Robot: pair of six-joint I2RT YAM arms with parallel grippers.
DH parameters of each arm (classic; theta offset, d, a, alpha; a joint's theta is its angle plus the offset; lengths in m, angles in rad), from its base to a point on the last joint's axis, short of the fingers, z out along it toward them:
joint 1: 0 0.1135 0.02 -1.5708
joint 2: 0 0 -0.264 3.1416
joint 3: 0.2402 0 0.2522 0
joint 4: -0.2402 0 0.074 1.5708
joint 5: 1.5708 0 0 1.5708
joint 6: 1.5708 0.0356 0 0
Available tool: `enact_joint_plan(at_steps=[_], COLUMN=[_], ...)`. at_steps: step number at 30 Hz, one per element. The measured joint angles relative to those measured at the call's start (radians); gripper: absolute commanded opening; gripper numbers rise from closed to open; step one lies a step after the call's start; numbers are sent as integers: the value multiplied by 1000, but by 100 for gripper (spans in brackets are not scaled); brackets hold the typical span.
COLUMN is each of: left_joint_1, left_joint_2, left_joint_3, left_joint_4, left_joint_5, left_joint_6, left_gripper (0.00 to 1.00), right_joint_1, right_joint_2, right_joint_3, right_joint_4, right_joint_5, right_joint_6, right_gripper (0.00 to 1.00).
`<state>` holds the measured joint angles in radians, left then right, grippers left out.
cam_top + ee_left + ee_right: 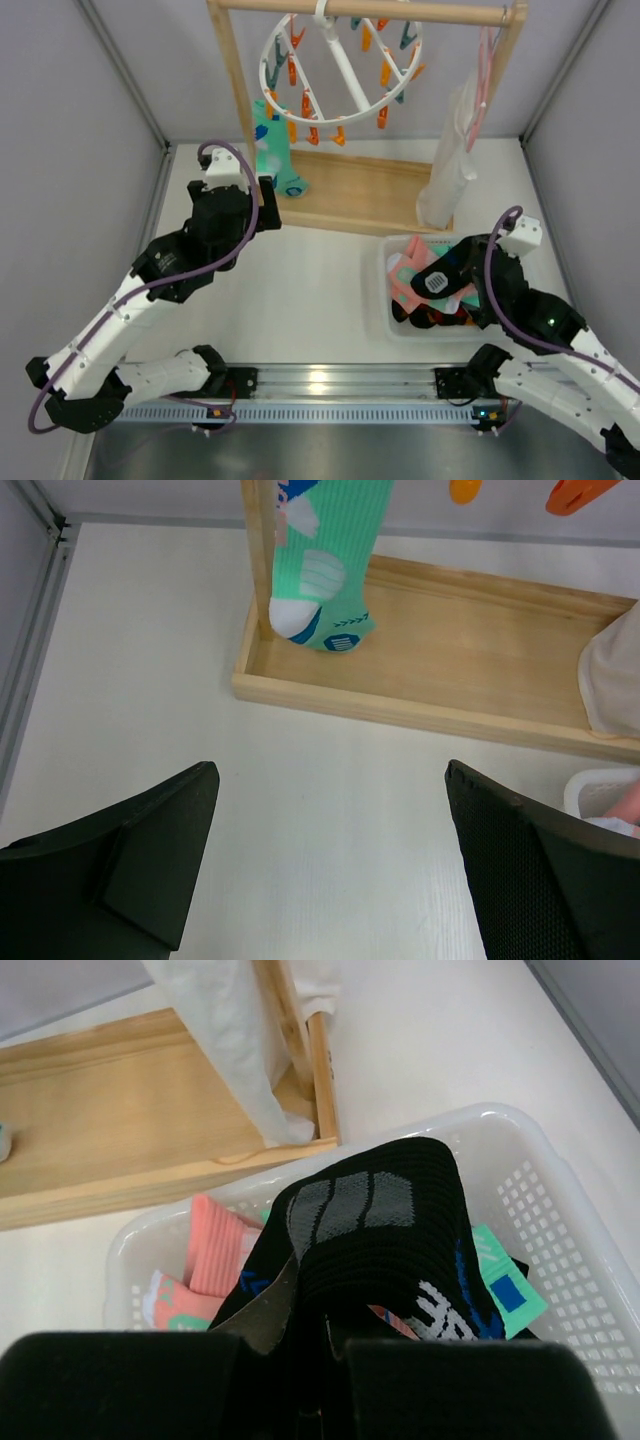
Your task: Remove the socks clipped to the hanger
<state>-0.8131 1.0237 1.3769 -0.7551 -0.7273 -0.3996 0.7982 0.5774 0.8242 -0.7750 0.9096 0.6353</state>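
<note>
The hanger [340,70], a round white ring with orange and teal clothespins, hangs from the wooden rack's top bar. One teal-mint sock [272,145] is still clipped to it, its toe [325,570] hanging into the rack's base. My left gripper [262,205] is below and in front of that sock, open [330,860] with only bare table between its fingers. My right gripper [475,249] is over the white basket [388,300], shut [325,1360] on a black sock [380,1230] with grey and white marks that drapes into the basket.
The basket [540,1190] holds pink socks [215,1245] and a teal one [505,1285]. The rack's wooden base tray [450,670] lies ahead of the left gripper. A long white garment [445,170] hangs at the rack's right post. Grey walls close in both sides.
</note>
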Motion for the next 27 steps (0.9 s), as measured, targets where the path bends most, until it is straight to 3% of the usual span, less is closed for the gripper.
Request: enact_joint_plan(at_steps=[3,6,9,13,14,16,20,27], left_joint_1=[0,0,0,0,1,1,5,16], left_joint_2=[-1,-6,-16,-36,-42,-52,-71,-94], left_joint_3=[-14,-25,-33,-34,-34,-34,-38,-53], left_joint_4=[-5,-6,-11,-21,-25,-30,-40,-69], left_joint_5=[11,26,34,30,29,26,9,-26], left_joint_6=[-1,-3,-7,-7,-7,-7,-7,-6], left_gripper=[99,99,99,99,99,99,99,98], right_joint_1=[-108,-306,-550,-675,-687,-710,-730,-731], right_joint_2=[42,118,184,210,221,243,247,111], right_joint_3=[-3,-51,-149,-230,-234,-235,-236,-179], right_joint_4=[13,79,158,193,206,237,268,202], right_joint_5=[-93,-259,-445,-568,-596,-632,-678,-673], right_joint_6=[-18,-51,-67,-67,-67,-66,-59,-56], right_gripper=[0,0,6,15,23,27,69,94])
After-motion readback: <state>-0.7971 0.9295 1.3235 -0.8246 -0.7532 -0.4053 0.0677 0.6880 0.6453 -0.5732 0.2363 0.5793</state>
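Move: Just under the right hand, which already grips the black sock, the white basket has its middle some 18 cm down, about 2 cm ahead and 2 cm to the right. The pink sock in it lies around 7 cm ahead and 7 cm left of that hand, at basket depth; the hanging white bag is roughly 16 cm ahead, 4 cm left and a little lower. From the left hand the basket is about 36 cm right, 2 cm ahead and 29 cm lower. Dropping about 13 cm into the basket's space while shifting some 5 cm right and 4 cm forward, the right hand tips its fingers some 20 degrees further down and rolls its left side up. Its fingers open wide low down and let go of the black sock, then the hand climbs about 5 cm. The empty, open left hand eases 3 cm left and slightly back, away from the hanging green sock. ##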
